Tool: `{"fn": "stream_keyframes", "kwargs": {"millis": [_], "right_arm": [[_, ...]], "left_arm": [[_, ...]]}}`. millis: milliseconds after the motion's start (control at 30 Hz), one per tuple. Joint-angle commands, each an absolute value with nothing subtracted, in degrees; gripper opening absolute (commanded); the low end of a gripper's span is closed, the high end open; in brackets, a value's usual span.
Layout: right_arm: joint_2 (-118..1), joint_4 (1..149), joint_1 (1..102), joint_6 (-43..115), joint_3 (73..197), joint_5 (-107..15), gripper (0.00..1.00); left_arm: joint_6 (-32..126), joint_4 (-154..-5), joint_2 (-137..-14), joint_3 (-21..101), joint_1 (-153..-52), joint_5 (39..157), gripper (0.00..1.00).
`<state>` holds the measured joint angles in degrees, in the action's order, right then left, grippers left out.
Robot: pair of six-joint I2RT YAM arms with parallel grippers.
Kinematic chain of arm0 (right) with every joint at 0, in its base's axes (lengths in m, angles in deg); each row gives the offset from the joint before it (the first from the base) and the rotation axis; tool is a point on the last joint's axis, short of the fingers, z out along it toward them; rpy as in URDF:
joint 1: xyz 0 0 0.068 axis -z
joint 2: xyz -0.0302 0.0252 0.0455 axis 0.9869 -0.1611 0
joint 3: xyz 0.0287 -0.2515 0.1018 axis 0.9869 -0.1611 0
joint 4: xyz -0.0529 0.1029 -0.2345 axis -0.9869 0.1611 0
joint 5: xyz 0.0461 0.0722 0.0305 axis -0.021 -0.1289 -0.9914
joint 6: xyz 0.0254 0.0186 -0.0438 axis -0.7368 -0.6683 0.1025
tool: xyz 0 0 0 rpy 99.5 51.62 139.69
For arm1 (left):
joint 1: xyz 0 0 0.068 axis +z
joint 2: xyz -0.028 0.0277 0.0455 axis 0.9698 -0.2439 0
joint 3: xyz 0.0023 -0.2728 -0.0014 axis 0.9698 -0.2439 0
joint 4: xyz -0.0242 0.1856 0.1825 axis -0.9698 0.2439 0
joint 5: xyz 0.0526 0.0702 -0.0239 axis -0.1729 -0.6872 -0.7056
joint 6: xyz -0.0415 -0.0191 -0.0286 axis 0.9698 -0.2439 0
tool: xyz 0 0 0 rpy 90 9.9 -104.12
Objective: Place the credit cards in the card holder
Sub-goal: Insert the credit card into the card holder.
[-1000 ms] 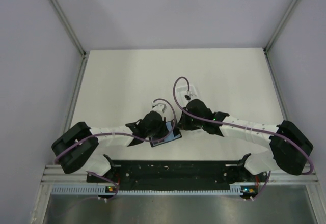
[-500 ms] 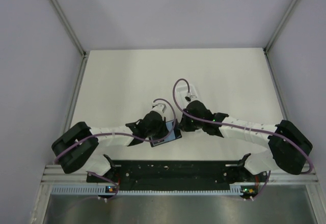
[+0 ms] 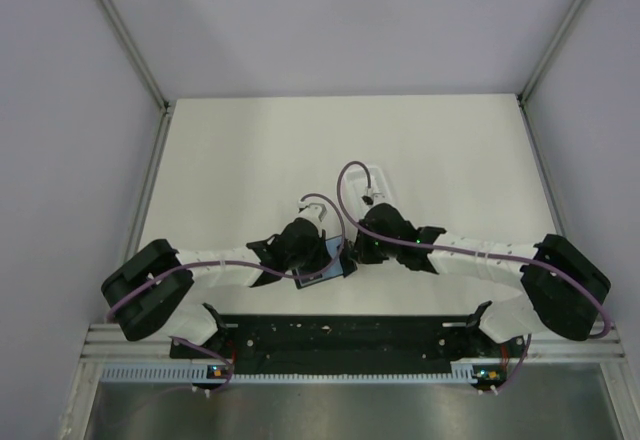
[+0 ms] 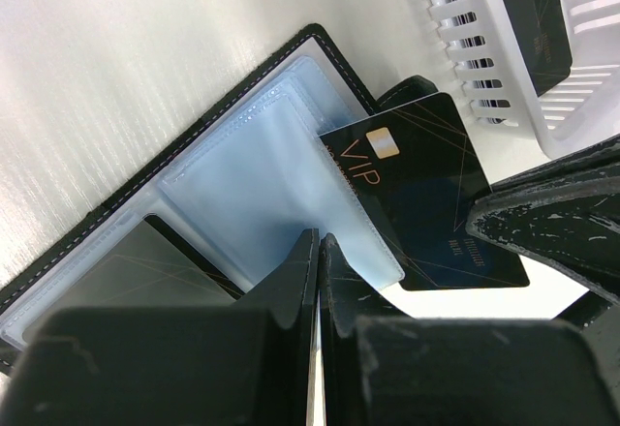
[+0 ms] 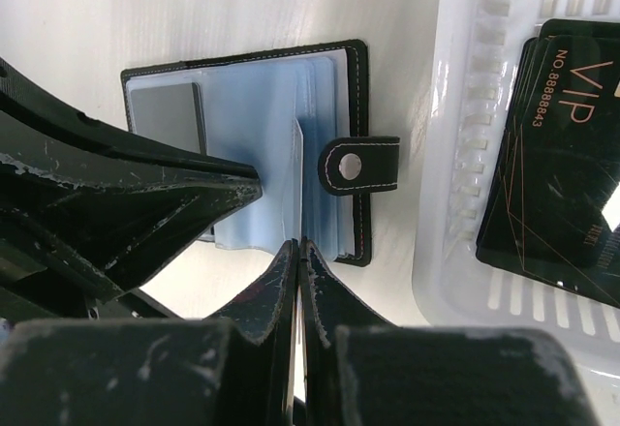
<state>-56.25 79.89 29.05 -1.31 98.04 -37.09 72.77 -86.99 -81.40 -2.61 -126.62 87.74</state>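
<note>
The card holder (image 4: 242,155) lies open on the table, its blue-grey clear sleeves facing up. My left gripper (image 4: 319,242) is shut on the near edge of one sleeve. A dark VIP credit card (image 4: 436,203) sits partly inside that sleeve's right opening. My right gripper (image 5: 297,244) is shut on it, and the right wrist view shows the card edge-on. Another dark card (image 4: 145,271) sits in the holder's left pocket. More credit cards (image 5: 562,155) lie stacked in the white tray (image 5: 455,203). From above, both grippers meet over the holder (image 3: 328,270).
The holder's strap with a metal snap (image 5: 358,167) sticks out towards the ribbed white tray (image 4: 484,48), which stands close on the holder's far right side. The left gripper's fingers (image 5: 126,184) crowd the holder's left half. Bare white table (image 3: 250,160) lies beyond.
The right arm has shifted slightly left and nearer, bringing its gripper and card closer to the holder. The left arm has held still.
</note>
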Motion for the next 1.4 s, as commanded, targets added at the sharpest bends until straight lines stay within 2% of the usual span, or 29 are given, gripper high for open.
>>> {"fn": "stream_keyframes", "kwargs": {"millis": [0, 367, 733, 1100, 1367], "right_arm": [[-56.8, 75.8, 28.3, -2.8, 96.6, -38.0, 0.0], [-58.5, 68.6, 28.2, -6.2, 93.8, -41.4, 0.0], [-57.7, 65.7, 28.3, -6.3, 94.5, -44.1, 0.0], [-60.4, 63.3, 26.2, -4.5, 99.2, -50.1, 0.0], [-67.1, 63.2, 25.2, -4.1, 102.5, -51.6, 0.0]], "left_arm": [[72.6, -84.3, -80.4, -2.7, -126.7, 86.6, 0.0], [72.7, -81.0, -75.7, -0.3, -126.7, 86.7, 0.0], [72.3, -72.3, -64.8, 3.0, -126.7, 83.4, 0.0], [75.5, -63.9, -47.8, -2.2, -126.6, 72.3, 0.02], [76.5, -63.0, -46.3, -4.9, -126.4, 71.5, 0.03]]}}
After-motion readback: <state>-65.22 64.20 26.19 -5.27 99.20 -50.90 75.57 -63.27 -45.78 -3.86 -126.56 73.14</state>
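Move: The right hand, its fingers shut on a VIP card, has the card holder's left pocket some 10 cm to its left, 2 cm back and 4 cm below. The right pocket is only about 4 cm left, level with it; the white tray sits 9 cm ahead and 4 cm right. The left hand's closed tips are at the right pocket; from them the left pocket lies roughly 6 cm left and 1 cm back. Right hand carries its card about 7 cm left towards the left pocket; left hand lifts 10 cm clear, going left. ##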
